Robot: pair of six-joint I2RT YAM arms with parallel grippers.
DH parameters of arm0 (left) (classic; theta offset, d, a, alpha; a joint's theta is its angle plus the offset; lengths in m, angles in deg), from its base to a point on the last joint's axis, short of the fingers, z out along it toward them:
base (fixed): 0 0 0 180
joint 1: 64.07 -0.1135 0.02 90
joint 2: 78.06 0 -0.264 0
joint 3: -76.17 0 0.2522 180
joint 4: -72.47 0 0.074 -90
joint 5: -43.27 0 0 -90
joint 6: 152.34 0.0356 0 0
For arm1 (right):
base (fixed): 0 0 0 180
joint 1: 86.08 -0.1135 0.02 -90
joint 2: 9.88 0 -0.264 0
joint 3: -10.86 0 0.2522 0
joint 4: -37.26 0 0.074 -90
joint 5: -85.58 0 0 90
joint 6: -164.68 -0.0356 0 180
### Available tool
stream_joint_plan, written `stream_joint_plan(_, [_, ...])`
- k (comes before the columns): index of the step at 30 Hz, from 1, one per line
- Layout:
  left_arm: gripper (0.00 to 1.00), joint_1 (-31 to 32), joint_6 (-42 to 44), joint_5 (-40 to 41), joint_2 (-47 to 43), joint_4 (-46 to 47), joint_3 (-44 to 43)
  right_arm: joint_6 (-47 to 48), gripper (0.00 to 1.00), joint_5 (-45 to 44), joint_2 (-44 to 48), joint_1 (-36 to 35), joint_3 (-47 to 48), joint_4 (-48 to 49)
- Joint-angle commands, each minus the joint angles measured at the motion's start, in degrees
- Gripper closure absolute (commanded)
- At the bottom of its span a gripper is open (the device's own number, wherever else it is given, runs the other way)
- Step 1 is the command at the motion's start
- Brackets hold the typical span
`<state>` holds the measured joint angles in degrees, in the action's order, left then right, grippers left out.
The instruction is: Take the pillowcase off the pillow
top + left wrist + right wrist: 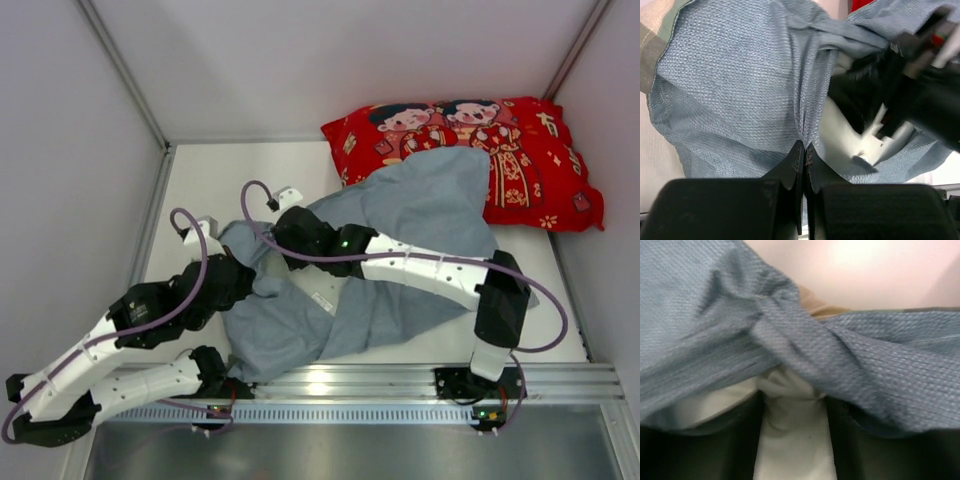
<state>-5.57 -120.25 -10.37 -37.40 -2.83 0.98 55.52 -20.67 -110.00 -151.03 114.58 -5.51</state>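
The pillowcase [420,200] lies crumpled across the table, its blue-grey reverse outward. A tan and green strip of its other side [650,35] shows at one edge. A small patch of the white pillow [325,297] peeks out at the cloth's opening. My left gripper [805,147] is shut, pinching a fold of the pillowcase [740,90] at its tips. In the right wrist view my right gripper [795,400] is closing on a bunched wad of the white pillow [795,440], with pillowcase folds [840,355] draped over it. The two grippers [245,285] [305,268] sit close together at the pillowcase's left end.
A red pillow printed with two cartoon figures [480,150] lies at the back right, partly under the pillowcase's far corner. White walls close in the table on three sides. An aluminium rail [400,385] runs along the near edge.
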Motion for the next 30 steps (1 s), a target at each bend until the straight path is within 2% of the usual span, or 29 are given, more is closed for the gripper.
stream_joint_plan(1, [1.00,-0.14,1.83,-1.03,0.55,3.09,-0.01,-1.58,0.71,-16.14,-5.69,-1.06,1.63,-0.17])
stream_joint_plan(3, [1.00,-0.05,1.92,-1.11,0.73,3.18,-0.10,-3.16,1.00,-20.29,-6.67,-1.06,0.15,-0.16])
stream_joint_plan(8, [1.00,-0.05,1.66,-0.41,-0.67,2.92,0.78,-7.47,1.00,-28.65,-2.03,-1.41,-7.23,1.32])
stream_joint_plan(14, [1.00,-0.05,-2.64,4.59,-1.38,0.29,1.40,-11.51,1.00,-34.81,12.91,-1.67,-23.64,1.95])
stream_joint_plan(18, [1.00,-0.14,-4.14,8.11,2.91,-1.83,0.61,-17.04,1.00,-39.81,27.12,-1.50,-33.24,-2.26])
stream_joint_plan(23, [1.00,-0.14,-4.49,11.36,9.68,-2.27,-0.36,-24.34,1.00,-40.35,39.89,-0.36,-41.51,-9.65])
stream_joint_plan(30, [1.00,-1.10,-9.32,15.93,21.37,-4.29,-0.01,-22.68,1.00,-37.72,52.72,4.39,-42.93,-13.52])
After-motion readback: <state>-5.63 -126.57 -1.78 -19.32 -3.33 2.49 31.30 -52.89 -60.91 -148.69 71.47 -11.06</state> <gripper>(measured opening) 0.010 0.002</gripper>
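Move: The pillow fabric bunched at the pillowcase opening lies about 2 cm ahead of the right hand, 1 cm to its right and 4 cm below. The pillow's white label is some 8 cm right, 10 cm back and 10 cm below; the red pillow's middle is about 42 cm right, 22 cm ahead and 15 cm lower. From the left hand, which still holds the pillowcase, that bunched fabric is roughly 5 cm ahead, 8 cm right and 8 cm below. Right fingers dip, shut at the opening, then haul about 25 cm right while the left sinks, still pinching pillowcase. ##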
